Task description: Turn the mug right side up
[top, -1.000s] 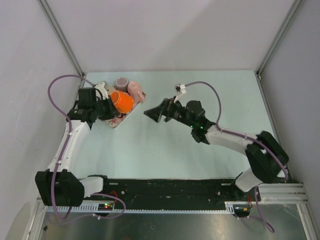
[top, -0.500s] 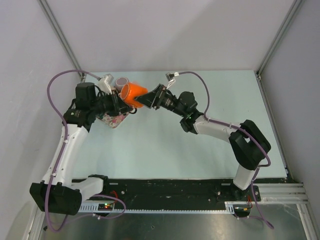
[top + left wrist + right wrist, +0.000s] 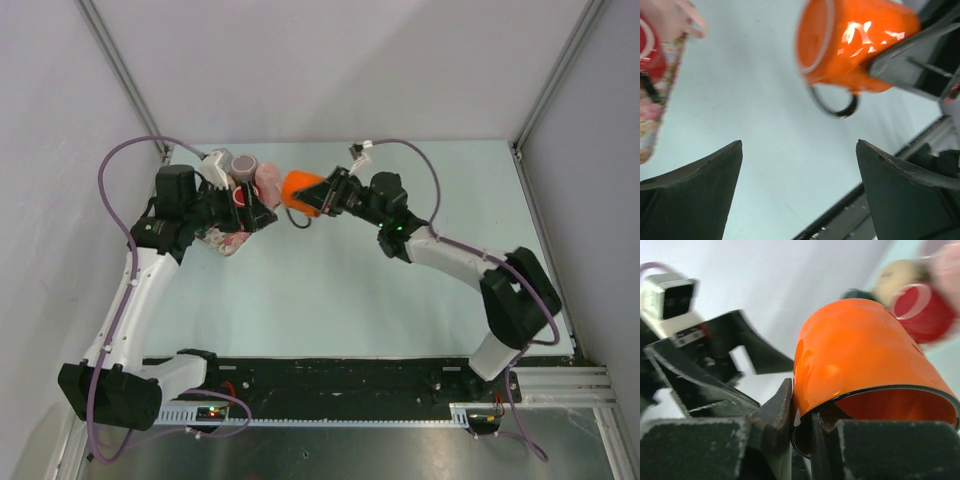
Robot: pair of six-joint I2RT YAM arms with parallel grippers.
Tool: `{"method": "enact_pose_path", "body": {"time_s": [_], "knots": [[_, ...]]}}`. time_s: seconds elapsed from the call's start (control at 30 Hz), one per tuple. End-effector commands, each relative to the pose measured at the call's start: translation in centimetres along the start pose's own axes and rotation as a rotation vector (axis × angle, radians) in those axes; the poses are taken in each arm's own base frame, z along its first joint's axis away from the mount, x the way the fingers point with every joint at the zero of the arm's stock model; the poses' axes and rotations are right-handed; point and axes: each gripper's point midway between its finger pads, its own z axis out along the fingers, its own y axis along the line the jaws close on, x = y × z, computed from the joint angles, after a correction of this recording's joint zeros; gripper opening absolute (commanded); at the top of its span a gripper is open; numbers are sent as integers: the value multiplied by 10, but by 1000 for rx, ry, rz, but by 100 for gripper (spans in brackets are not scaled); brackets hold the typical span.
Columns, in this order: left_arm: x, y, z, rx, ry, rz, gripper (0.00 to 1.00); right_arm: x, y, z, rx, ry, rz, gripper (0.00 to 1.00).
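The orange mug [image 3: 300,191] with a black rim and handle hangs on its side in the air at the table's back centre. My right gripper [image 3: 322,196] is shut on its rim, one finger inside and one outside, as the right wrist view shows on the mug [image 3: 865,355] at the gripper [image 3: 802,412]. My left gripper [image 3: 258,212] is open and empty, just left of the mug. In the left wrist view the mug [image 3: 855,40] and its handle [image 3: 836,106] hang above and beyond my open gripper [image 3: 799,145].
A floral tray [image 3: 226,243] lies at the back left under my left gripper, with a mauve cup [image 3: 243,163], a pink cup [image 3: 268,179] and a red cup [image 3: 240,196] by it. The frame's posts stand at the back corners.
The mug has passed from my left gripper to my right. The left gripper has opened and drawn back left. The right gripper has carried the mug a little to the right.
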Motion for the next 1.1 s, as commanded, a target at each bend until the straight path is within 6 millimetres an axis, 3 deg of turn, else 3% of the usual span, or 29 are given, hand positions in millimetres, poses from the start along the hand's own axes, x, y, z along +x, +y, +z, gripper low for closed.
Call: {"method": "enact_pose_path", "body": {"time_s": [0.0, 0.1, 0.27, 0.37, 0.47, 0.57, 0.73, 1.07], "knots": [[-9, 40, -8, -214, -41, 157, 99, -61, -15, -51, 325, -122, -268, 0], [-12, 58, -11, -308, -38, 193, 100, -75, -65, -105, 631, -82, -356, 0], [-5, 92, -11, -460, 7, 202, 100, -110, -147, -231, 1168, 50, -468, 0], [3, 106, -7, -506, 44, 203, 100, -117, -190, -305, 1415, 235, -441, 0], [12, 117, 0, -526, 86, 195, 100, -115, -220, -346, 1523, 359, -377, 0], [20, 127, 8, -548, 124, 175, 100, -118, -241, -361, 1544, 389, -345, 0], [34, 148, 22, -594, 182, 135, 100, -116, -273, -370, 1519, 391, -270, 0], [46, 182, 59, -685, 209, 83, 100, -105, -301, -382, 1468, 383, -122, 0]]}}
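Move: The orange mug is already gripped by its rim in the right hand, lying sideways with its base to the left. Its goal, a bare patch of table, is about 43 cm to the right of that hand, 3 cm ahead and some 29 cm below. The pink mug lies roughly 16 cm left, 18 ahead and 27 below, and the red mug 22 left, 16 ahead and 27 below. From the empty left hand, the orange mug is about 8 cm right, 5 ahead and 1 above. The orange mug is swept to the right by about 42 cm while also sinking, then lowered almost straight down, 25 cm in all, as the right wrist turns through some 90 degrees to point its fingers down, grip kept. The left hand, still open, backs away from the mug, down and to the left with a smaller forward part, tipping its fingers down. ##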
